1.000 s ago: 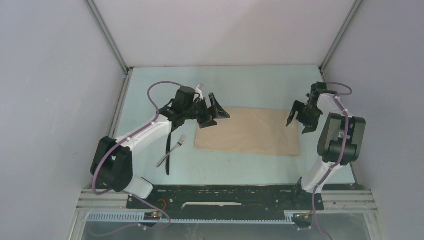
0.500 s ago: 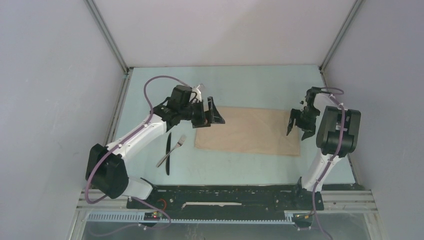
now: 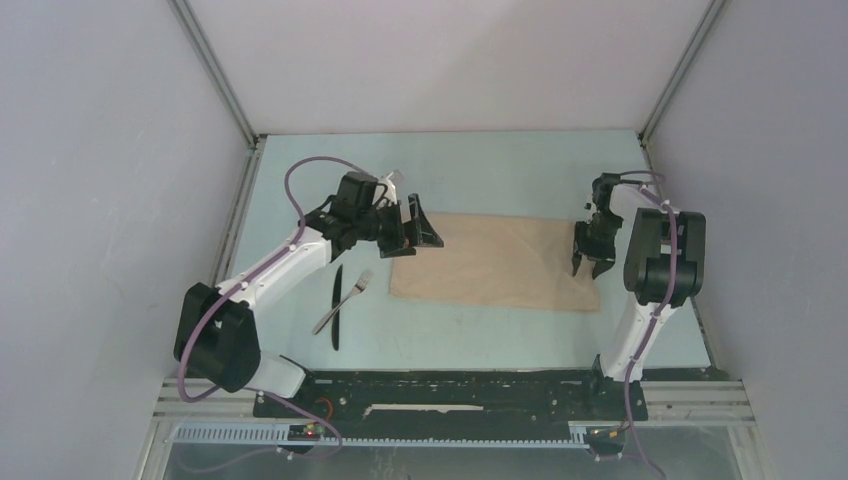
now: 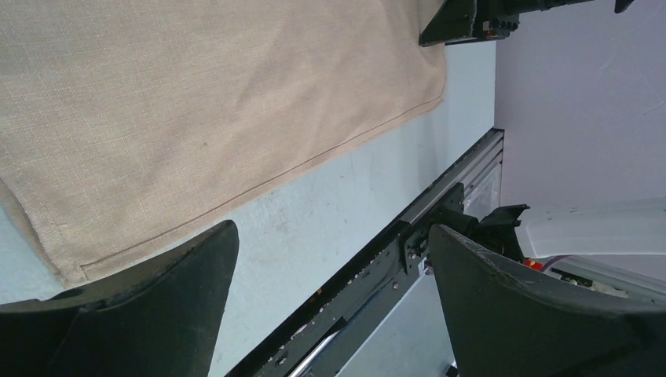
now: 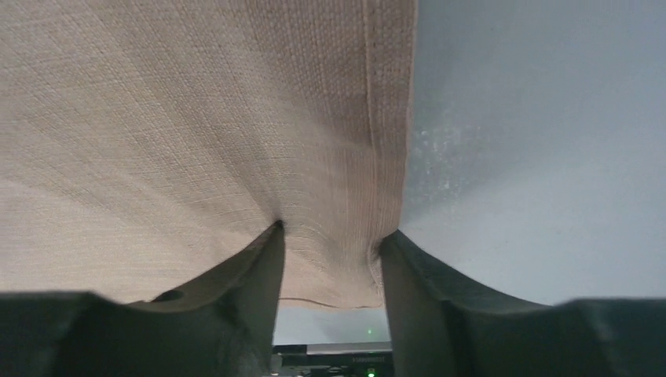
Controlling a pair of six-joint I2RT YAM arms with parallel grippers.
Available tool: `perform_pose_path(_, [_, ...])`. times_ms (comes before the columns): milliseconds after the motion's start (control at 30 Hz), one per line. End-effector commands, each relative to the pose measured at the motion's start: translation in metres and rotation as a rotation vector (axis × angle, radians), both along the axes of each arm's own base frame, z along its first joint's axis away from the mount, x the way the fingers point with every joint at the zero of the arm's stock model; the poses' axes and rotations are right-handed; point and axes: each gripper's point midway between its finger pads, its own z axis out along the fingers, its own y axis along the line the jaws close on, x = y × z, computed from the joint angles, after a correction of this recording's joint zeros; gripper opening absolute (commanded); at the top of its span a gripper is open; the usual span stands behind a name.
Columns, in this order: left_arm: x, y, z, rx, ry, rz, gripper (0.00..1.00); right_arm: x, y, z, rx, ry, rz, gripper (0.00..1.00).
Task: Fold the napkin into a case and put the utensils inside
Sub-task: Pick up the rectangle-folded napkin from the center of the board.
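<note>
The beige napkin [image 3: 495,262] lies flat as a wide rectangle mid-table, not shaped into a case. In the right wrist view my right gripper [image 5: 330,239] presses down on the napkin [image 5: 196,118] at its right hemmed edge. Its jaws are half closed and the cloth puckers up between them. My left gripper [image 3: 428,225] hovers open over the napkin's far left corner; in its wrist view the left gripper [image 4: 330,232] holds nothing and the napkin [image 4: 196,102] lies below. The utensils, a black knife [image 3: 336,325] and a silver fork [image 3: 350,293], lie crossed left of the napkin.
Grey enclosure walls close in the pale blue table [image 3: 520,170] on three sides. A black mounting rail [image 3: 450,385] runs along the near edge and shows in the left wrist view as the rail [image 4: 393,259]. The right arm's tip [image 4: 471,16] shows there too.
My right gripper has come down onto the napkin's right edge, its jaws narrowing on the cloth. The left gripper has drawn slightly back toward the napkin's far left corner, still open.
</note>
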Motion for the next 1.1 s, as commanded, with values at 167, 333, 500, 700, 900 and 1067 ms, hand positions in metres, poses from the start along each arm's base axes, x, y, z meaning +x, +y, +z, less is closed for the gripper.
perform_pose_path(167, [0.0,0.001,0.01,-0.028,-0.035,-0.01,0.98,0.013,0.0,-0.01,-0.038,-0.043,0.033,0.22])
perform_pose_path(333, [0.001,0.002,0.008,-0.024,-0.032,-0.007,0.98,0.012,-0.016,-0.002,-0.102,-0.051,0.021,0.0])
perform_pose_path(500, [0.002,0.002,0.007,-0.022,-0.032,-0.004,0.98,0.004,-0.06,0.013,-0.249,-0.045,-0.043,0.0])
perform_pose_path(700, [0.002,0.004,0.007,-0.014,-0.04,0.002,0.98,0.012,-0.08,0.036,-0.314,-0.116,-0.073,0.0])
perform_pose_path(900, [0.003,0.006,0.007,-0.013,-0.046,0.007,0.98,0.015,-0.059,0.047,-0.349,-0.132,-0.028,0.0])
perform_pose_path(1067, [0.005,0.011,0.008,-0.013,-0.051,0.022,0.98,0.017,0.006,0.048,-0.239,-0.143,0.036,0.0])
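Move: My right hand already straddles the napkin's right end at table height: the right edge lies about 1 cm to my right and level ahead, while the napkin's middle is some 21 cm to my left, 1 cm ahead. Beyond its far left end are the fork, about 54 cm left and 8 cm back, and the knife, about 56 cm left and 10 cm back. From my left hand, the napkin's middle is about 16 cm right, 2 cm ahead and 17 cm below. I shut my right fingers from half open, pinching a fold of cloth at the napkin's right end while creeping a centimetre left. Then I drag it to the right, about 8 cm, starting to lift on the way. Still pinching, I rise to about 3 cm and swing back left some 3 to 4 cm, my fingertips having tilted about 15 degrees out to the right. ##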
